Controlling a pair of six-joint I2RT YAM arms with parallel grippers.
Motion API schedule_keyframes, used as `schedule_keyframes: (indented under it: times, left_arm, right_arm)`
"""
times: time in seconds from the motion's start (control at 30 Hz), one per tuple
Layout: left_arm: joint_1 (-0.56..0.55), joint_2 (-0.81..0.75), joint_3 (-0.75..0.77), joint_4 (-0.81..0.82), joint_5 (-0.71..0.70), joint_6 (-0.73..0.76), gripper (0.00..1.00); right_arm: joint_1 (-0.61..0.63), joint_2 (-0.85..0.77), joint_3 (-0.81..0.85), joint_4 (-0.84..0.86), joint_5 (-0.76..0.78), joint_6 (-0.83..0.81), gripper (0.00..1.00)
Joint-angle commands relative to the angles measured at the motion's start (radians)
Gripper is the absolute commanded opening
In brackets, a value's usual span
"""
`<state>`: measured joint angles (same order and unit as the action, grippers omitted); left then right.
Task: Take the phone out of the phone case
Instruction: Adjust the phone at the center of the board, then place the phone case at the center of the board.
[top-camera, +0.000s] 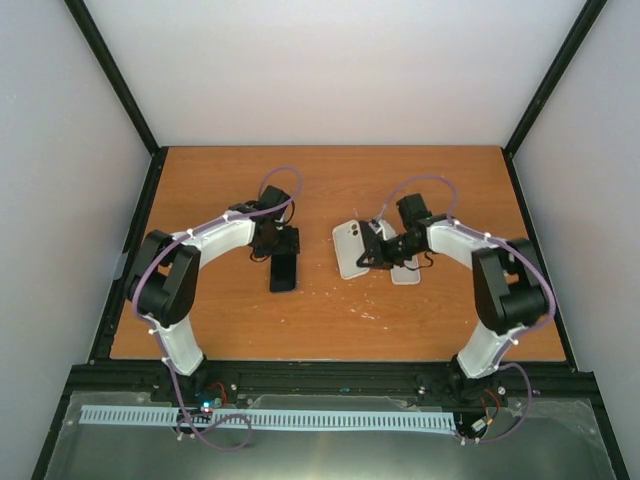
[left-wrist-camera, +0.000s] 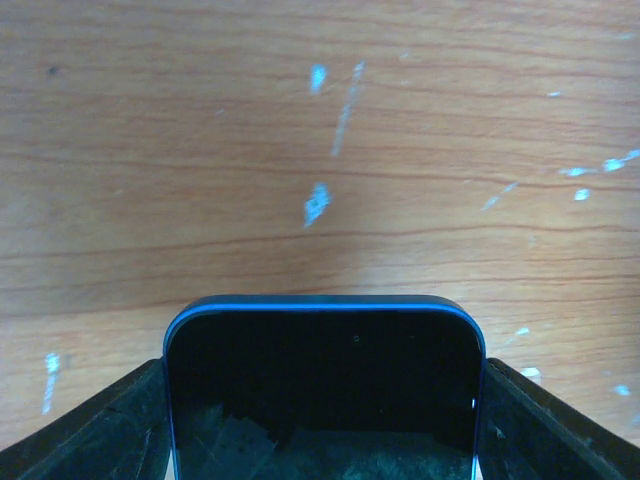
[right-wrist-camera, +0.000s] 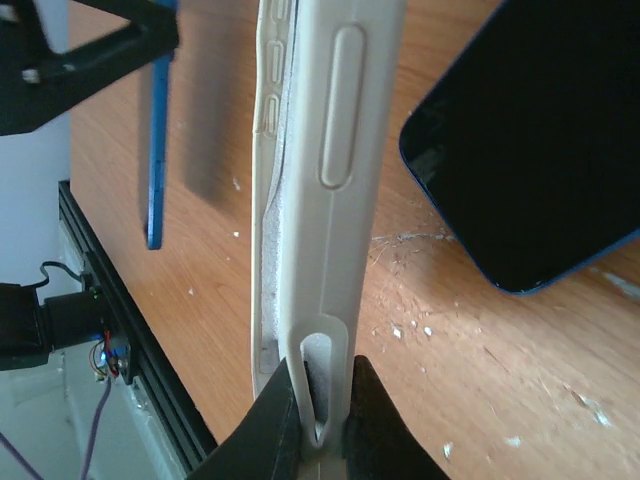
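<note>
The phone (top-camera: 283, 272), with a dark screen and a blue rim, is out of its case and sits across my left gripper (top-camera: 279, 250). In the left wrist view its top end (left-wrist-camera: 325, 370) spans the gap between both black fingers (left-wrist-camera: 95, 430), just above the wood. The white phone case (top-camera: 350, 250) is empty and held off the table by my right gripper (top-camera: 376, 256). In the right wrist view the case (right-wrist-camera: 325, 170) runs edge-on away from the camera. My right gripper (right-wrist-camera: 322, 405) pinches its wall at an oval slot. The two things are a hand's width apart.
A second dark, blue-rimmed phone (right-wrist-camera: 540, 130) lies flat on the wooden table (top-camera: 330, 320) beside the case. A pale slab (top-camera: 405, 272) rests under my right gripper. The held phone's blue edge (right-wrist-camera: 154, 150) shows at upper left. A black frame rail (top-camera: 330, 372) edges the table's near side.
</note>
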<state>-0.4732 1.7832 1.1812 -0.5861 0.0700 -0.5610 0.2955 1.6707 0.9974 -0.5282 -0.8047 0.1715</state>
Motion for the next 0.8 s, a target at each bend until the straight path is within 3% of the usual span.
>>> schedule_keyframes:
  times: [0.0, 0.13, 0.23, 0.57, 0.77]
  left_arm:
    - [-0.015, 0.002, 0.013, -0.074, -0.127, -0.057, 0.56]
    - [-0.018, 0.039, 0.015, -0.053, -0.132, -0.054, 0.56]
    - [-0.027, 0.090, 0.053, -0.044, -0.130, -0.042, 0.56]
    - [-0.042, 0.269, 0.289, -0.069, -0.148, 0.018, 0.56]
    - [-0.049, 0.390, 0.461, -0.109, -0.131, 0.054, 0.56]
  right_arm:
    - [0.044, 0.112, 0.085, -0.013, -0.064, 0.057, 0.03]
    - [0.020, 0.120, 0.094, -0.051, -0.017, 0.041, 0.03]
    - [-0.073, 0.057, 0.048, -0.093, 0.017, -0.027, 0.03]
    - [-0.554, -0.032, 0.124, -0.523, 0.096, -0.507, 0.03]
    - [-0.651, 0.071, 0.160, -0.682, 0.186, -0.746, 0.03]
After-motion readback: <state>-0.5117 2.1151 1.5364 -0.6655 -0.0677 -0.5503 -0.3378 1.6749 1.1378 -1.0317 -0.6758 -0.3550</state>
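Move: The left hand holds one phone by its sides, about 3 cm off the board; the bare spot it is bound for is some 6 cm ahead, 3 cm right and 3 cm down, with the loose phone 19 cm right and 4 cm ahead of the hand. The right hand pinches a case by its edge, headed for clear board 21 cm to its right; the loose phone lies 8 cm ahead, straight in line and 7 cm below, the lying case 11 cm right and 4 cm ahead. The right hand, still pinching the case by its edge, dips a couple of centimetres and then swings fast to the right, some 23 cm in a shallow arc that bulges forward and climbs back up, past the loose phone and over the lying case, turning about 15 degrees clockwise. The left hand keeps its phone gripped by both sides, drifts a little left while sinking about 3 cm to the board and levelling slightly, then slides the phone forward about 6 cm and 4 cm to the right, fingers unchanged. ##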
